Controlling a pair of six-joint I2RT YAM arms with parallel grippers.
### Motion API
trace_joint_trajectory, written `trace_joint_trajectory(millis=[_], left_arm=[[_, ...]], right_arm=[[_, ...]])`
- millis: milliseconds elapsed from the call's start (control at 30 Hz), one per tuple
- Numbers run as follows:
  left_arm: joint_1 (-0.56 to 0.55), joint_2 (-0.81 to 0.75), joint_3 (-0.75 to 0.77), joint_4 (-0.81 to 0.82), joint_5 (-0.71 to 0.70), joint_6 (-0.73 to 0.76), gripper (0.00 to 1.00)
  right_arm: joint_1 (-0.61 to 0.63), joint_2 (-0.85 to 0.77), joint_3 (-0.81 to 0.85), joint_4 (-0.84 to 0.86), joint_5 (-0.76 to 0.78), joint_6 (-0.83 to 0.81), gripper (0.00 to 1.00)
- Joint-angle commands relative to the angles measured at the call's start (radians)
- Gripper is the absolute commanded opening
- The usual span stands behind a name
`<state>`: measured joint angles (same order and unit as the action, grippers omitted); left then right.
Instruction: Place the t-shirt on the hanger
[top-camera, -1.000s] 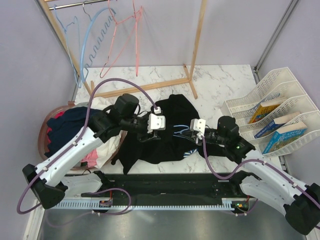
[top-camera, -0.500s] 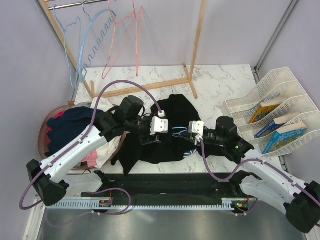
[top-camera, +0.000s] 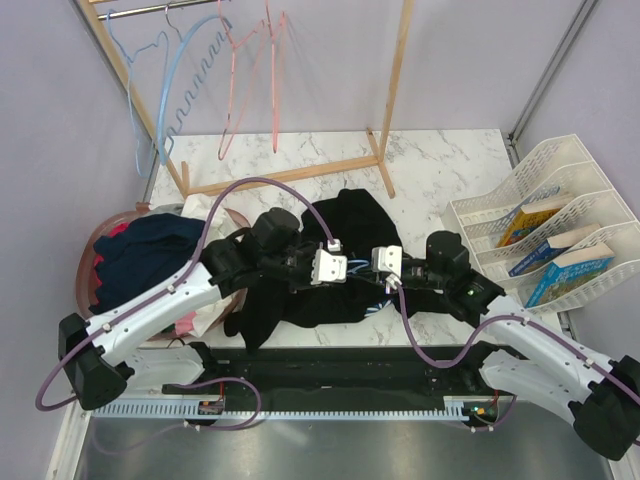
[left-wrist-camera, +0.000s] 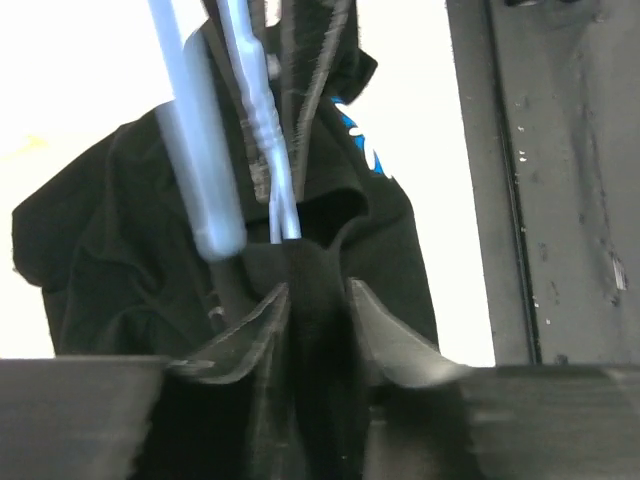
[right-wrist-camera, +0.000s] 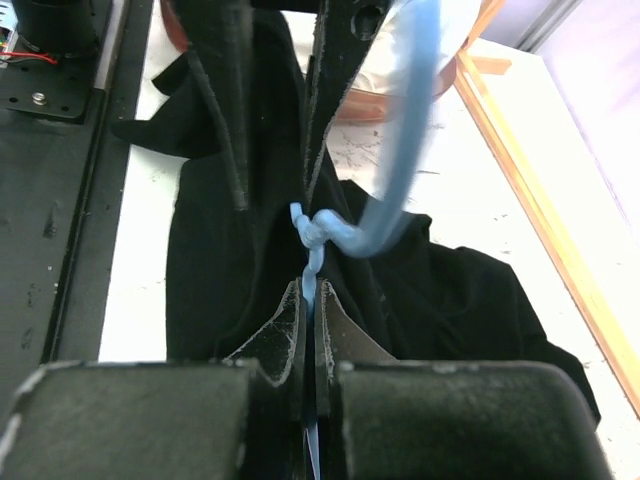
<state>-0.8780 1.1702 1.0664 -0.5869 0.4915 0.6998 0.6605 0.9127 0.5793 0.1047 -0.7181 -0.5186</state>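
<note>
The black t-shirt (top-camera: 345, 212) lies crumpled on the marble table between both arms. In the left wrist view its fabric (left-wrist-camera: 120, 260) shows a blue print, and a fold of it fills the gap of my left gripper (left-wrist-camera: 318, 295), which is shut on it. The light-blue wire hanger (left-wrist-camera: 272, 170) rises just beyond that fold. My right gripper (right-wrist-camera: 311, 295) is shut on the hanger's thin wire below its twisted neck (right-wrist-camera: 312, 232), over the shirt (right-wrist-camera: 450, 300). From above, the left gripper (top-camera: 345, 270) and right gripper (top-camera: 375, 275) face each other, almost touching.
A wooden clothes rack (top-camera: 395, 100) stands at the back, with a wavy blue hanger (top-camera: 185, 90) and pink hangers (top-camera: 240, 80) on its rail. A basket (top-camera: 92, 250) of clothes with a navy garment (top-camera: 140, 255) sits left. White file trays (top-camera: 540, 195) with books stand right.
My left arm has swung right, up to the right gripper, and its jaws have narrowed onto a fold of the shirt. The right gripper has shifted slightly left, still holding the hanger.
</note>
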Motion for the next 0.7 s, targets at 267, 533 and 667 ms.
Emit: trace_joint_trajectory(millis=[267, 533, 667], left_arm=[[-0.012, -0.234, -0.147, -0.002, 0.005, 0.000, 0.02], [-0.036, -0.245, -0.169, -0.022, 0.053, 0.187, 0.02], [-0.061, -0.248, -0.155, -0.031, 0.039, 0.253, 0.02]], right_arm=[[-0.004, -0.077, 0.289, -0.229, 0.218, 0.309, 0.98], [-0.220, 0.184, 0.502, -0.486, 0.096, 0.456, 0.98], [-0.217, 0.350, 0.559, -0.644, 0.089, 0.359, 0.98]])
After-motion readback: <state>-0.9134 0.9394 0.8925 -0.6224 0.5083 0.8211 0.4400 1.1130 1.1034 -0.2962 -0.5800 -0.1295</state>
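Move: The left fingers stand half open around the bunched t-shirt edge, its pinch spot about 1 cm to their right and 1 cm down; the hanger part held by the right gripper is roughly 3 cm to the left hand's right and 1 cm forward, some 2 cm higher. From the right gripper, the far half of the shirt lies about 14 cm ahead and 12 cm below, neither left nor right; the flower print is about 3 cm back, 3 cm right and 12 cm below. Close the left gripper on the bunched shirt edge together with the hanger, then draw both left and back about 5 cm. Meanwhile open the right gripper wide to let go of the hanger, lift it clear some 12 cm, then swing it forward about 9 cm over the shirt and start down, turning clockwise about 25 degrees. ##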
